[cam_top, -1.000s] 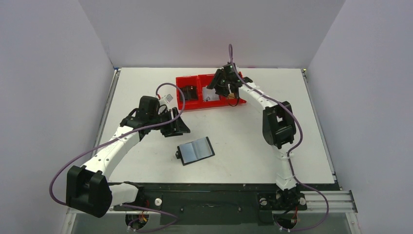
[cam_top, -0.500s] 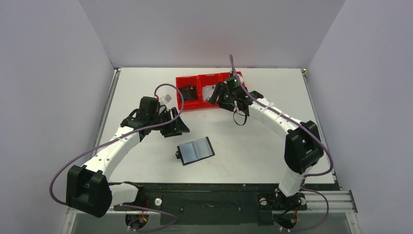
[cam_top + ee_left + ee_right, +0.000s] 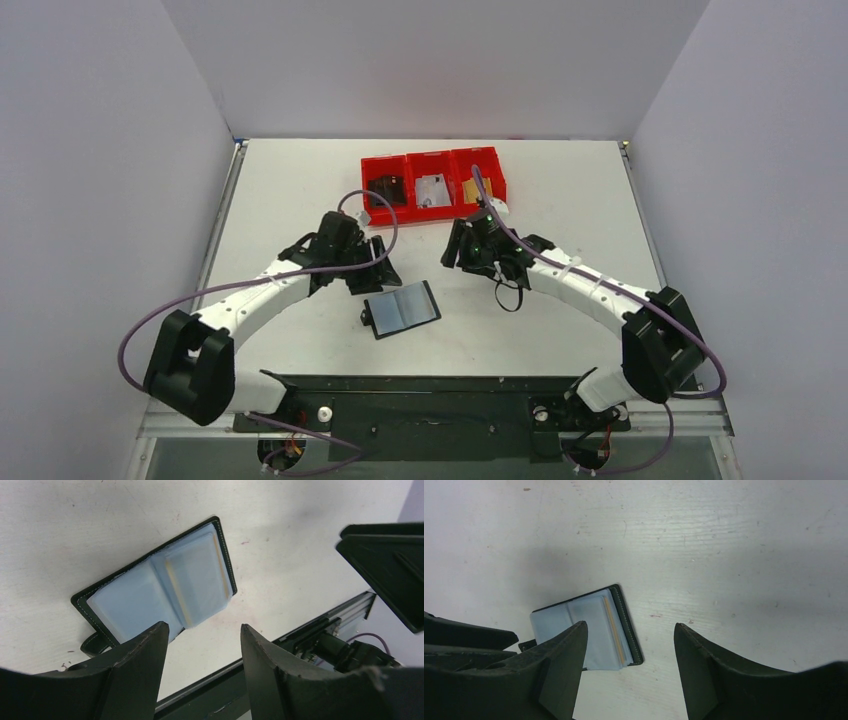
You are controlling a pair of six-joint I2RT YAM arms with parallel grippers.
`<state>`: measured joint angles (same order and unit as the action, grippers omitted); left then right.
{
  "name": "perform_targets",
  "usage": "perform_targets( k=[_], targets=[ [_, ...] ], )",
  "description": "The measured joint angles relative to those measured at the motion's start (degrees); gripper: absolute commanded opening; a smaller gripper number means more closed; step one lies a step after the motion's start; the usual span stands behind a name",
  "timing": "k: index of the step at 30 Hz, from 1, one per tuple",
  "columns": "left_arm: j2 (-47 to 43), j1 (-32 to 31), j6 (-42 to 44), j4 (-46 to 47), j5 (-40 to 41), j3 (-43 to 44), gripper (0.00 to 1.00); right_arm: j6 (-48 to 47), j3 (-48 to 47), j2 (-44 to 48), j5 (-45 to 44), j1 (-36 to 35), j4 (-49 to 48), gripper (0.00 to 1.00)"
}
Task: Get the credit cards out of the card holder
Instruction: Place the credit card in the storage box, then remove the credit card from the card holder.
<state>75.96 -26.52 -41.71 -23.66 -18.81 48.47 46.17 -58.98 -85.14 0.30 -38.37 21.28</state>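
The card holder (image 3: 400, 309) lies open and flat on the table, its bluish clear sleeves facing up (image 3: 160, 587) (image 3: 584, 625). A gold card edge (image 3: 177, 592) (image 3: 613, 625) shows inside the right sleeve. My left gripper (image 3: 383, 272) (image 3: 203, 627) hovers open just above the holder's far left edge, holding nothing. To the holder's upper right my right gripper (image 3: 457, 250) (image 3: 630, 626) hangs open and empty. Other cards lie in the red bins: a black one (image 3: 390, 190), a white-grey one (image 3: 432, 190) and a gold one (image 3: 475, 188).
Three joined red bins (image 3: 432, 160) stand at the back middle of the white table. The black front rail (image 3: 320, 630) runs close below the holder. The right gripper's finger (image 3: 390, 565) shows in the left wrist view, and the left gripper (image 3: 464, 635) in the right wrist view.
My right arm has swung from over the red bins down toward the card holder. The left arm has moved down, closer to the holder. Both grippers stay open.
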Motion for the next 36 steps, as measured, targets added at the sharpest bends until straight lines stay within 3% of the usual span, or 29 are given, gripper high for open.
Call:
perform_targets(
  k=[14, 36],
  targets=[
    [16.1, -8.0, -3.0, 1.7, 14.5, 3.9, 0.52, 1.2, 10.7, 7.9, -4.5, -0.3, -0.8, 0.6],
    [23.8, -16.6, 0.1, 3.9, 19.0, 10.2, 0.53, 2.5, 15.6, 12.9, -7.0, -0.3, -1.1, 0.59]
  ],
)
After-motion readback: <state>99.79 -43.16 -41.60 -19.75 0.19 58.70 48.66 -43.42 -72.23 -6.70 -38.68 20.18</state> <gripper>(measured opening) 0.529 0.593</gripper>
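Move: The open card holder lies almost beneath the left hand: its middle is about 3 cm back, 3 cm to the right and 9 cm below. Its snap strap is roughly 5 cm back and 6 cm to the left of that hand, while the red box stands some 28 cm ahead and 10 cm to the right. From the right hand the card holder is about 17 cm to the left, 7 cm back and 10 cm below. The left fingertips come down onto the forward part of the open card holder, near its fold. After sinking about 8 cm, with the wrist rolling nearly 20 degrees so the fingers point more steeply down, the left hand drags it to the right, fingers still half open. The empty, open right hand eases right, back and a little down, away from the card holder. ##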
